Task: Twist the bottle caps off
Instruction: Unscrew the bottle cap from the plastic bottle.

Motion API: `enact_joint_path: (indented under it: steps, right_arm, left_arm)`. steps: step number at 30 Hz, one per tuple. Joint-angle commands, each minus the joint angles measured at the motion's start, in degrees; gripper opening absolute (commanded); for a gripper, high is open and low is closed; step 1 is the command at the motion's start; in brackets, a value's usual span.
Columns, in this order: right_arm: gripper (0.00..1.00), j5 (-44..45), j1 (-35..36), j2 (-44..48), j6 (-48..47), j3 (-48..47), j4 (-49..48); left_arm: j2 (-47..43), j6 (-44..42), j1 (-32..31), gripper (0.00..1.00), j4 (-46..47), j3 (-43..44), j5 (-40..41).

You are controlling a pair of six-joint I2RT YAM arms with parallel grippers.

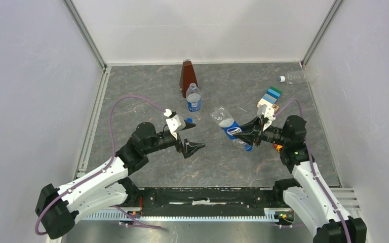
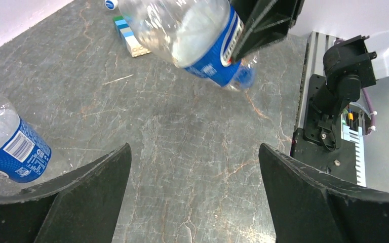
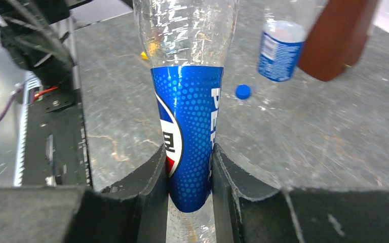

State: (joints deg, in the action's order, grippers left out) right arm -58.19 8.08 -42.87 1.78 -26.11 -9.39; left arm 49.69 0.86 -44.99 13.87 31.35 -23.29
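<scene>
My right gripper is shut on the blue label of a clear bottle, holding it tilted above the table. Its blue cap points down toward the near side. My left gripper hangs open and empty to the left of that bottle, a short gap away. A second labelled bottle stands upright at the back. A loose blue cap lies on the table near it. A smaller unlabelled bottle lies at the back right, with a white cap on it.
A brown pyramid-shaped object stands right behind the upright bottle. A stack of toy blocks stands behind my right wrist, and a small orange piece lies beside that arm. White walls close the table on three sides.
</scene>
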Motion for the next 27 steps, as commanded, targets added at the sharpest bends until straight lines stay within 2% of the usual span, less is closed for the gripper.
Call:
enact_joint_path:
  steps: [1,6,12,19,27]
  right_arm:
    - [0.27,-4.2,3.7,-0.4,-1.3,0.0,-1.9]
    - [0.26,-1.0,10.7,-2.9,-8.5,-1.8,3.8]
    - [0.23,6.6,21.0,-11.2,-19.0,-5.6,13.5]
    - [0.22,12.4,29.0,-16.6,-22.2,-8.2,15.7]
    - [0.22,18.5,35.4,-21.1,-23.6,-11.8,18.4]
  left_arm:
    - [-1.8,2.6,0.2,1.0,5.1,-0.2,-0.3]
    - [-3.1,3.4,0.3,1.0,8.8,-2.6,0.2]
    - [-3.9,2.7,0.3,1.0,7.4,-3.1,-0.6]
    - [0.0,-6.0,0.2,0.98,-8.5,2.1,-11.3]
    - [7.8,-9.5,0.2,0.94,-17.9,6.6,-18.2]
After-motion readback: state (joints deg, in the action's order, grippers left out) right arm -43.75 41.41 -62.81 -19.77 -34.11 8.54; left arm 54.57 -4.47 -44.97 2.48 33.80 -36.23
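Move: The left hand is empty and wide open. The label bottle, pinched in the right fingers with its base tilted up and the cap end low, has its middle about 13 cm to this hand's right, some 3 cm ahead and nearly level. From the left hand, the loose blue cap lies some 13 cm ahead, 5 cm left and 22 cm below; the standing bottle is 20 cm ahead, 3 cm left and 12 cm below. From the right hand, the left gripper is roughly 15 cm left, 2 cm back and about level. The right hand keeps its pinch on the label and carries the bottle base-first towards the left gripper, going about 9 cm left and 7 cm back, first level and then sinking some 9 cm, while it turns about 25 degrees counter-clockwise and tips its fingers down. The left hand rises slightly and waits, then sinks to about 4.5 cm below its start and draws back about 4 cm, tipping down and turning some 15 degrees clockwise, its fingers still nearly wide open around the bottle's base end, with no grip yet. ##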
